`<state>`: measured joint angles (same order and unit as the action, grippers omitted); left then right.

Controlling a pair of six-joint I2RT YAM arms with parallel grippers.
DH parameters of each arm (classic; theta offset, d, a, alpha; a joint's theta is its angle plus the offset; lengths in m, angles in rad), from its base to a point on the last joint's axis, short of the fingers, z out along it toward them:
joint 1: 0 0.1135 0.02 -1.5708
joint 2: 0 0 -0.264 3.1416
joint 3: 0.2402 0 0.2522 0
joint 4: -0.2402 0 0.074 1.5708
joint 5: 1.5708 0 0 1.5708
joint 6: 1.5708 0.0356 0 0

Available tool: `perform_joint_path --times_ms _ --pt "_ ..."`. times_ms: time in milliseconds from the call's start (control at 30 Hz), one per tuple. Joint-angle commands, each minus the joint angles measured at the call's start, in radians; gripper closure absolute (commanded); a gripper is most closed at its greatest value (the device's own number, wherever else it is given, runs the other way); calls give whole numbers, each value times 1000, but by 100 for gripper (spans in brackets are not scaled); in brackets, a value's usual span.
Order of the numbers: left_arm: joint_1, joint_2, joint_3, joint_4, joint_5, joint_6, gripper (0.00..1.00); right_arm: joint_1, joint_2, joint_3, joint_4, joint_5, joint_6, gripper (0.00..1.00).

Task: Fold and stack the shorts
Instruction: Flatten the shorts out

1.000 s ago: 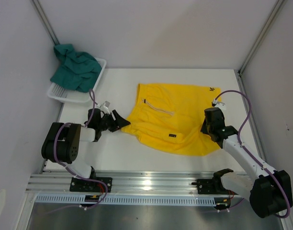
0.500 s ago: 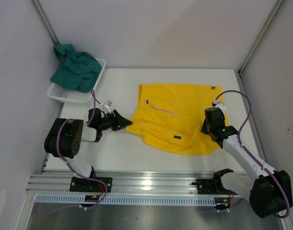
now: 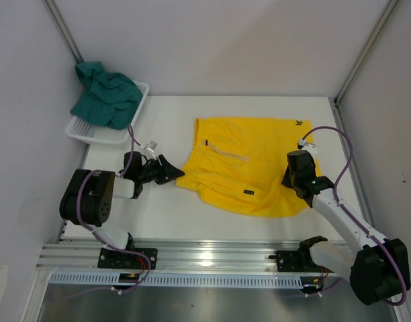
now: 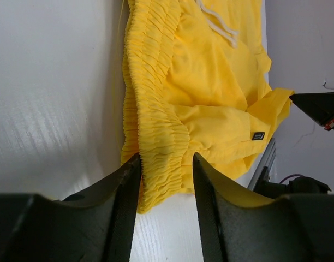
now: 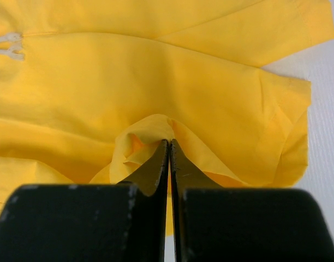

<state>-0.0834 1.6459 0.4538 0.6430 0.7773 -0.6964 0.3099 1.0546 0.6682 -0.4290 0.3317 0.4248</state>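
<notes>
The yellow shorts (image 3: 246, 161) lie spread on the white table, their ruched waistband (image 4: 156, 109) towards my left arm. My left gripper (image 3: 170, 171) lies low at the waistband's near corner. Its jaws (image 4: 167, 164) stand part closed with the bunched elastic filling the gap between the tips. My right gripper (image 3: 288, 181) is at the shorts' right side. In the right wrist view it (image 5: 169, 143) is shut on a raised pinch of the yellow shorts (image 5: 156, 71). The teal-green shorts (image 3: 105, 94) sit crumpled in the white mesh basket (image 3: 91, 134) at the back left.
The basket stands against the left wall, behind my left arm. An aluminium rail (image 3: 205, 255) runs along the near table edge. White walls close in the left, back and right. A small dark label (image 4: 258, 136) shows on the shorts' folded hem.
My left gripper has edged towards the shorts and its jaws have narrowed round the waistband corner. The shorts' near edge and dark label have shifted slightly right. My right gripper has stayed shut.
</notes>
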Motion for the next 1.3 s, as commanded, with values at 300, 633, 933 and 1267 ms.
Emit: perform_joint_path --times_ms 300,633,933,1267 --pt "-81 71 106 -108 13 104 56 -5 -13 -4 19 -6 -6 100" --pt "-84 83 103 -3 66 28 100 -8 -21 -4 15 -5 -3 100" --pt "13 -76 207 48 148 -150 100 -8 -61 62 -30 1 5 100" --pt "142 -271 512 -298 70 -149 100 -9 -175 234 -122 -45 -60 100"
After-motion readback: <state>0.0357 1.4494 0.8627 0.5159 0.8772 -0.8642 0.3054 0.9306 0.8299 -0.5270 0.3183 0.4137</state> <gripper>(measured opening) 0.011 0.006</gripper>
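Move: The left hand, half open, is close to the near-left end of the shorts' waistband: the spot to grip is about 3 cm to its right, 1 cm back and 2 cm lower. The drawstring lies about 15 cm right of this hand and 9 cm ahead, the dark label about 24 cm right and 6 cm back. From the right hand, already shut on the near leg's edge, that waistband end lies roughly 35 cm left, 2 cm ahead and 7 cm lower. The left hand eases about 3 cm to the right and 2 cm down over the waistband's near-left end, closes from about half open to pinch it, then sweeps it up some 20 cm while going about 8 cm forward and 5 cm left, the fingers tipping upward by roughly 20 degrees. The right hand keeps its pinch on the near leg's edge, waits through the grasp, then rises about 7 cm as the left hand lifts. ##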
